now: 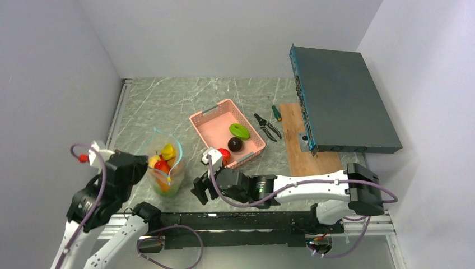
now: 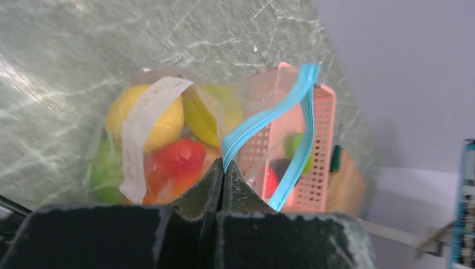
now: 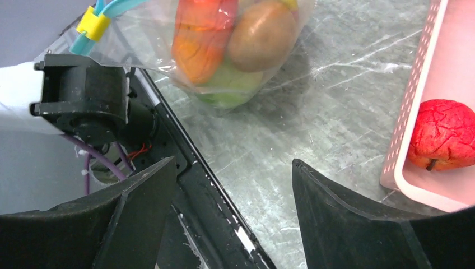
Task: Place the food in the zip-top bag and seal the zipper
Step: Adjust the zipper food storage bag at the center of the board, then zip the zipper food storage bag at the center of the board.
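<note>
The clear zip-top bag (image 1: 166, 168) stands upright at the near left, holding several food pieces: yellow (image 2: 162, 120), red (image 2: 176, 162), green (image 2: 103, 174) and orange (image 3: 196, 45). My left gripper (image 2: 223, 164) is shut on the left side of the teal-blue zipper (image 2: 291, 106), and the bag's mouth gapes open. A yellow slider (image 3: 92, 23) sits on the strip. My right gripper (image 3: 232, 162) hangs open and holds nothing, low over the table between bag and basket (image 1: 208, 114). In the basket lie a green piece (image 1: 239, 130), a dark purple one (image 1: 235, 144) and a red one (image 3: 445, 134).
Pliers (image 1: 268, 126) and a green-handled screwdriver (image 1: 275, 112) lie right of the pink basket. A wooden board (image 1: 299, 154) and a large dark teal slab (image 1: 344, 101) tilted over it fill the right side. The black base rail (image 1: 241, 218) runs along the near edge.
</note>
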Tool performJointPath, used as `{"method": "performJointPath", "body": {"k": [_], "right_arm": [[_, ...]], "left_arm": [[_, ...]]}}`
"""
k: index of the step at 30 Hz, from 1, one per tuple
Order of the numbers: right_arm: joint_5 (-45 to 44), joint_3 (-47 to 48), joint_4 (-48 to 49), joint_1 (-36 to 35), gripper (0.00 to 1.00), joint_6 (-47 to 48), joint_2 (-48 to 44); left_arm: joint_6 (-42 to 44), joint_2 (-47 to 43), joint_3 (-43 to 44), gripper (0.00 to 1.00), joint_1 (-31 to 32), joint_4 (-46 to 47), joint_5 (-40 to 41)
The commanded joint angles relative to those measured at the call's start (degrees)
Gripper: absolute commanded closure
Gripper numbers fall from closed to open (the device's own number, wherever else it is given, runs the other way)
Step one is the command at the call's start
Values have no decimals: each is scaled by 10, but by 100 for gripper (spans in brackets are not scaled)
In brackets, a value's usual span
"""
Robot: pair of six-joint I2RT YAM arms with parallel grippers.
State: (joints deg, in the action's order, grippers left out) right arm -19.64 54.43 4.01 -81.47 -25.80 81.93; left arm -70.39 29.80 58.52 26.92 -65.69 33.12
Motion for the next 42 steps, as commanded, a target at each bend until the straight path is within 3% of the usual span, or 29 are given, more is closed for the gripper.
{"method": "performJointPath", "body": {"k": [1, 6, 12, 23, 33, 36, 40, 42], "right_arm": [[-29, 0, 63, -28, 23, 49, -18], [-85, 50, 81, -65, 23, 97, 25], [-185, 123, 56, -77, 25, 105, 92], [-158, 166, 89, -78, 36, 165, 160], [-171, 234, 94, -92, 37, 272, 228], [-170, 251, 103, -94, 51, 306, 242], [-197, 261, 113, -95, 57, 339, 256], [-210, 257, 121, -95, 69, 352, 255]], "left_arm": [[-165, -81, -84, 100, -2, 33, -39], [-227, -124, -141, 100, -2, 28, -75], [-227, -143, -137, 100, -2, 9, -83], [-182, -193, -110, 100, -2, -16, -37], [-186, -213, -89, 100, -2, -40, -61], [-195, -214, -80, 100, -2, -51, -64], [-203, -229, -82, 100, -2, -61, -63], [-208, -240, -84, 100, -2, -67, -62]]}}
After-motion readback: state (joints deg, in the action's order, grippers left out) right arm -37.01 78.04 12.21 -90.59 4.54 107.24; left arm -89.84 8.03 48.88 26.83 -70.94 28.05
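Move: The zipper's slider end, on the near side of the open bag, is about 10 cm left, 4 cm ahead and 3 cm above the right hand. The food in the bag sits some 14 cm left, 7 cm ahead and 8 cm lower; the red fruit is 12 cm ahead, 8 cm right and 14 cm down. The left hand already pinches the zipper, with the slider end roughly 7 cm right of it, 6 cm back and 3 cm below. The slider end comes in between the right fingers, which narrow from about three-quarters to under half open around it: the right hand first draws slightly back, then travels some 10 cm left, wrist rolling about 30 degrees. The left hand keeps its pinch on the zipper, dips quickly, then draws back while rising partway, rolling its left side down. ##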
